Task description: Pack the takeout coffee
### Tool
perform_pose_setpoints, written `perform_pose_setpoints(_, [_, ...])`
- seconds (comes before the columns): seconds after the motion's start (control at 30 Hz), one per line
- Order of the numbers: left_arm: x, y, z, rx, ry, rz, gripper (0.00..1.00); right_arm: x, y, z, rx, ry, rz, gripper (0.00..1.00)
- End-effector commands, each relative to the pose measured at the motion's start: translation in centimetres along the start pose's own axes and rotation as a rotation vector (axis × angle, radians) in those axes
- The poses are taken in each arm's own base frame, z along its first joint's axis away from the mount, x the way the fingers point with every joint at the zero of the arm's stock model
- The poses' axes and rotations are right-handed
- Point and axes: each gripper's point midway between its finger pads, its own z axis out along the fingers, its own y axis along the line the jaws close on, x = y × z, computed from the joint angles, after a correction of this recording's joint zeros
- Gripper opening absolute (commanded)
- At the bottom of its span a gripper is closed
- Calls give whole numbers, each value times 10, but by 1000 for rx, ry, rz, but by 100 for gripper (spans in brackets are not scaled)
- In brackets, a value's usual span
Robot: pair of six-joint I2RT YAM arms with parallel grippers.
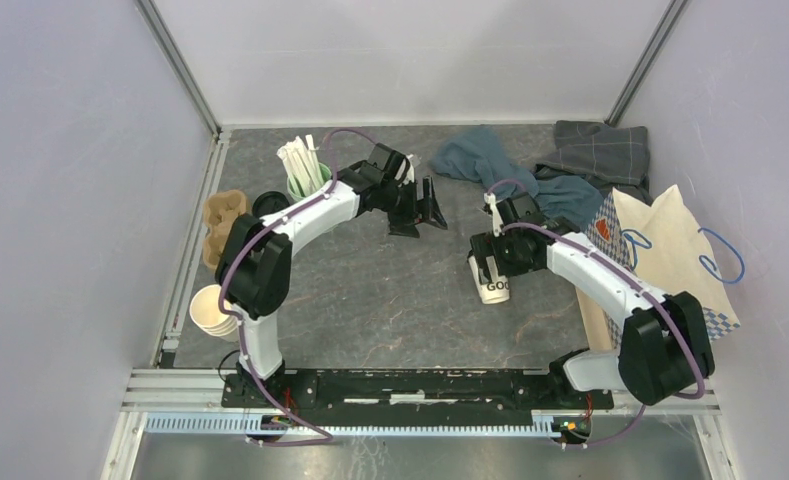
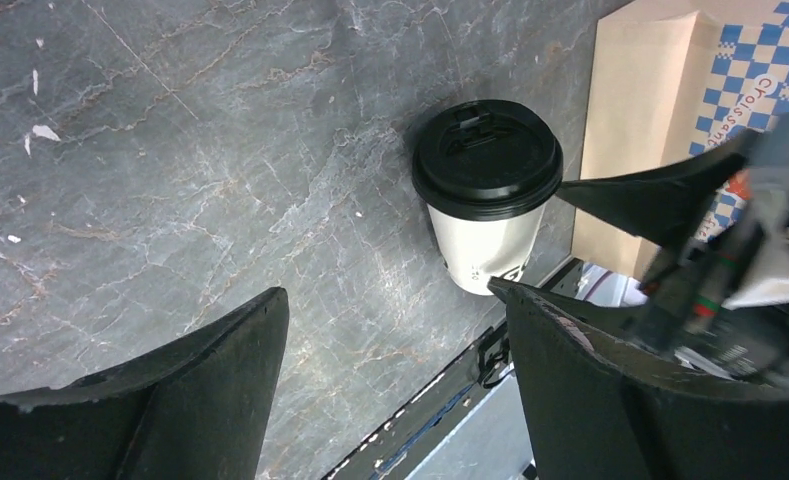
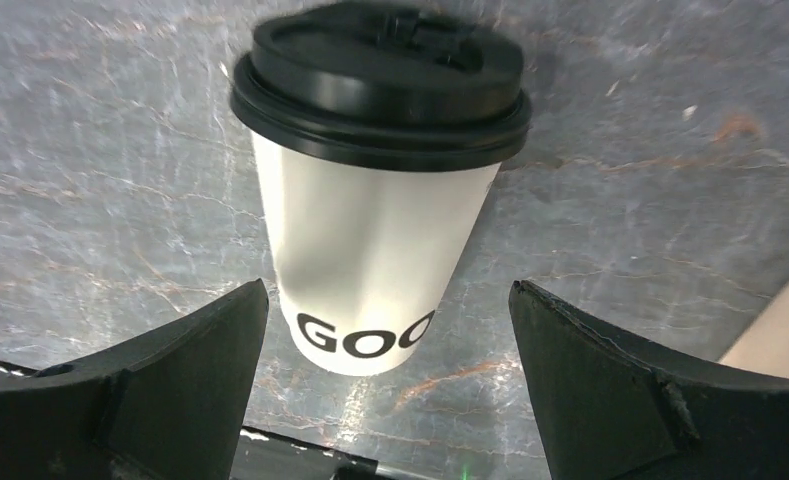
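The takeout coffee (image 1: 495,291), a white paper cup printed "GOO" with a black lid, lies on its side on the grey table right of centre. My right gripper (image 1: 490,268) hangs over its far side, open. In the right wrist view the cup (image 3: 370,250) stands just ahead of the spread fingers, and the gripper (image 3: 388,295) holds nothing. My left gripper (image 1: 422,218) is open further back and to the left, apart from the cup. From the left wrist view the cup (image 2: 487,200) is seen beyond the open gripper (image 2: 385,300).
A paper bag (image 1: 670,250) with a blue checked print and blue handles lies at the right edge. Cloths (image 1: 490,165) are bunched at the back. A green mug of white sticks (image 1: 305,178), a cardboard cup carrier (image 1: 222,225) and stacked cream cups (image 1: 213,312) line the left side.
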Motion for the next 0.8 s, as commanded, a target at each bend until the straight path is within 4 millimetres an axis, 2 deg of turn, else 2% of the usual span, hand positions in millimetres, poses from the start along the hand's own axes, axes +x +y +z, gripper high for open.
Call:
perform_pose_setpoints(0.0, [0,-14,-20,33,-28,62,86,-8,5,14,-40,-98,8,98])
perform_pose_setpoints(0.2, [9,-15,-29,42,-16,60,86,-8,11,38,-95,-189,-66,95])
perform_pose_setpoints(0.33, [14,-15,-36,35,-9,66,86,-6,24,43,-176,-245,-102,87])
perform_pose_setpoints(0.63, [7,-27,-65,53,-50,77,87,-37,63,26,-374,-590,-332,65])
perform_pose_setpoints(0.77, [-5,-38,-81,99,-66,95,89,-42,94,9,-512,-735,-545,61])
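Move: The coffee cup is almost directly below the right hand, its middle roughly 4 cm down and 1 cm to the left, 1 cm nearer the base. The blue cloth lies about 25 cm ahead of that hand and 7 cm to the right; the takeout bag stands some 38 cm to its right, level with it. From the left hand the cup is about 13 cm right, 6 cm back and 8 cm down. Down over the cup goes the wide-open right hand, about 5 cm, then its fingers close and pinch the cup's lower half. Swinging some 6 cm to the left while rising a little from its lowest point, the right hand turns counter-clockwise and tips its fingers up. The empty left hand, still open, rises about 4 cm, drawing slightly back and left. ##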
